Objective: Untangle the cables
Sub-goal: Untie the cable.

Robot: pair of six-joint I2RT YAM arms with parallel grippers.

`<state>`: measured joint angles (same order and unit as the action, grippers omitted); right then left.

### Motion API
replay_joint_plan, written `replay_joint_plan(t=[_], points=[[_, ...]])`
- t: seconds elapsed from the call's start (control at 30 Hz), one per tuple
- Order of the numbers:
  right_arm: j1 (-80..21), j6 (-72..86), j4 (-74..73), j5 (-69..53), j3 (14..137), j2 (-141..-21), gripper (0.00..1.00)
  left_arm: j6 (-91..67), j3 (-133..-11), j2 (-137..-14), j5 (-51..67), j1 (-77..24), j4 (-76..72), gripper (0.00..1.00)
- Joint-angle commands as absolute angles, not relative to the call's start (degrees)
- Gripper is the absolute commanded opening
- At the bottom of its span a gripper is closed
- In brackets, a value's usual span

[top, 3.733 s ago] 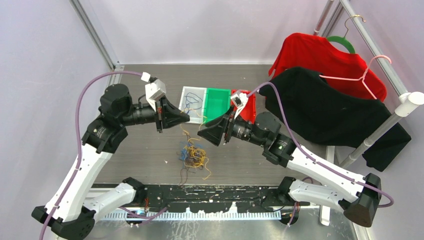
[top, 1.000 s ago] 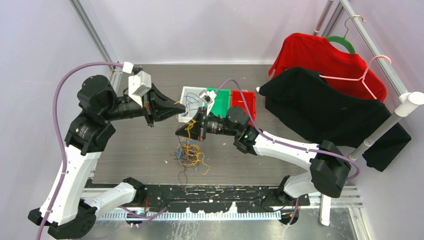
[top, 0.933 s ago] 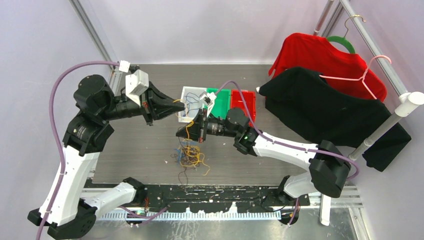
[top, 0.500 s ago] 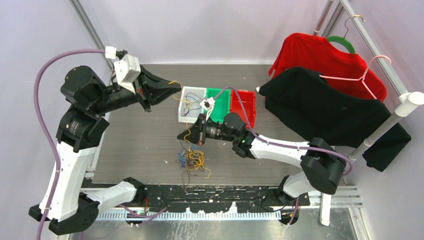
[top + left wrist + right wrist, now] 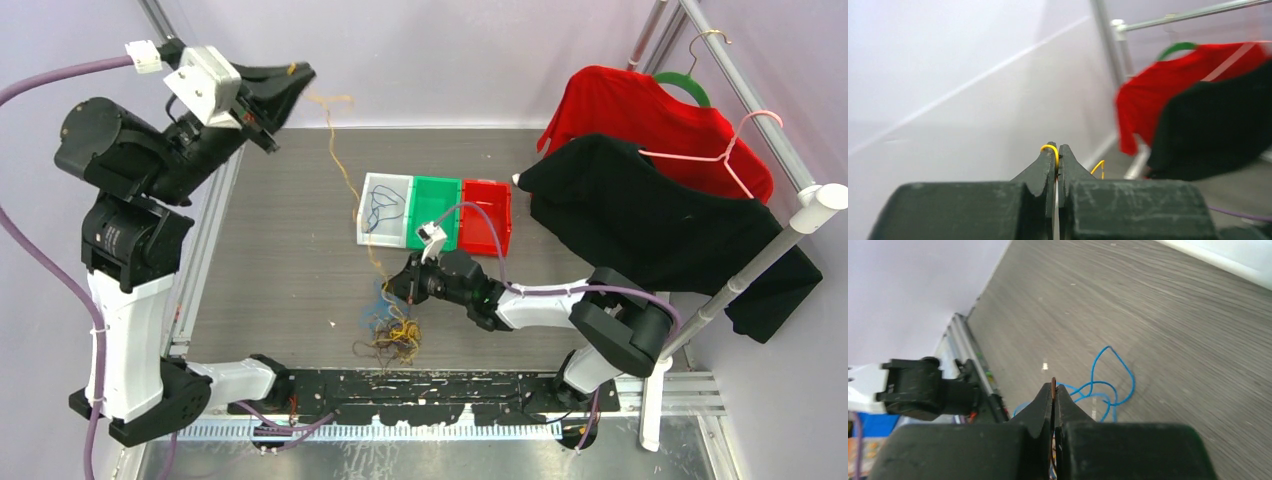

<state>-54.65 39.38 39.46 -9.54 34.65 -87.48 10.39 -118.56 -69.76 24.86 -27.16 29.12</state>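
The cables lie in a tangle (image 5: 392,332) of blue, orange-yellow and dark strands on the table's near middle. My left gripper (image 5: 296,71) is raised high at the back left, shut on a yellow cable (image 5: 347,178) that stretches down to the tangle. In the left wrist view the yellow cable (image 5: 1050,147) loops over the left gripper's (image 5: 1057,150) closed tips. My right gripper (image 5: 393,290) sits low at the tangle's upper edge, shut on a thin brown cable (image 5: 1053,382). Blue cable loops (image 5: 1109,386) lie on the table just beyond the right gripper (image 5: 1053,388).
A white bin (image 5: 362,215) holding a blue and a dark cable, a green bin (image 5: 440,190) and a red bin (image 5: 490,200) stand side by side behind the tangle. A red shirt (image 5: 640,110) and a black shirt (image 5: 650,220) hang on a rack at right.
My left gripper has risen up and back to the left, drawing the yellow cable out long. My right gripper has dropped toward the near side, down to the tangle.
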Motion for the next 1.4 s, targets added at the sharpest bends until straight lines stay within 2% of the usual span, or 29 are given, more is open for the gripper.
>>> replay_joint_plan(t=[0.0, 0.13, 0.27, 0.4, 0.63, 0.67, 0.7, 0.77, 0.8, 0.9, 1.0, 1.13, 1.37], points=[[-54.9, 36.0, 41.0, 0.2, 33.0, -86.0, 0.01, 23.3, -123.5, -71.8, 5.6, -27.3, 21.0, 0.0], [-54.8, 35.6, 40.7, 2.6, 32.1, -86.1, 0.01, 31.9, -126.8, -75.1, -3.9, -27.2, 13.1, 0.0], [-54.9, 34.4, 38.4, 6.3, 32.2, -86.0, 0.01, 37.7, -130.3, -78.1, -8.0, -27.2, 4.7, 0.0], [-54.9, 32.1, 36.5, 6.6, 34.0, -83.3, 0.07, 34.9, -133.6, -79.2, -0.8, -27.2, 17.0, 0.0], [-51.1, 29.9, 28.6, 1.1, 48.4, -80.1, 0.2, 25.1, -110.3, -69.2, 9.9, -27.2, 22.6, 0.0], [-50.5, 30.1, 27.8, -0.4, 50.4, -80.3, 0.22, 24.2, -107.0, -68.0, 10.7, -27.2, 23.0, 0.0], [-50.0, 30.1, 26.5, -2.9, 52.6, -80.4, 0.29, 23.0, -104.2, -67.0, 11.4, -27.3, 23.5, 0.0], [-49.0, 29.3, 22.1, -5.5, 56.0, -79.6, 0.49, 22.1, -99.1, -65.2, 13.3, -27.3, 25.3, 0.0], [-48.4, 28.3, 20.1, -5.9, 56.5, -78.5, 0.55, 21.6, -96.8, -64.4, 13.7, -27.3, 26.1, 0.0], [-47.5, 26.3, 18.9, -5.2, 53.2, -73.0, 0.7, 20.5, -90.9, -62.6, 14.1, -27.3, 28.1, 0.0], [-47.2, 25.4, 20.1, -5.4, 49.4, -67.1, 0.8, 18.5, -87.2, -61.8, 15.7, -27.3, 29.5, 0.0], [-47.1, 22.6, 19.0, -5.2, 48.6, -64.9, 0.83, 14.9, -85.5, -62.2, 20.3, -27.3, 31.9, 0.0], [-46.3, 21.9, 18.1, -7.9, 50.9, -66.7, 0.81, 13.2, -86.0, -63.1, 26.6, -27.3, 35.4, 0.0]])
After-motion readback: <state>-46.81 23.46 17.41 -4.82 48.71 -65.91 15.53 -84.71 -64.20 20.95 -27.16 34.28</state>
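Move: The left gripper holds a yellow cable high up; the tangle it runs down to lies about 61 cm below, 4 cm back and 6 cm to its right. From that hand the white bin is 25 cm ahead, 4 cm right and 60 cm down. The right gripper pinches a brown strand, with the tangle about 12 cm below it, 3 cm back and level sideways; the white bin is some 27 cm ahead, 3 cm left and 10 cm lower. Keep the yellow cable pinched and pull it up about 9 cm with the left gripper, drawing forward and left, then lower it some 32 cm while easing back right and tipping the fingers down, towards the white bin. Hold the brown strand with the right gripper, sinking slightly rightward at first, then open wide, let go and rise about 20 cm. ##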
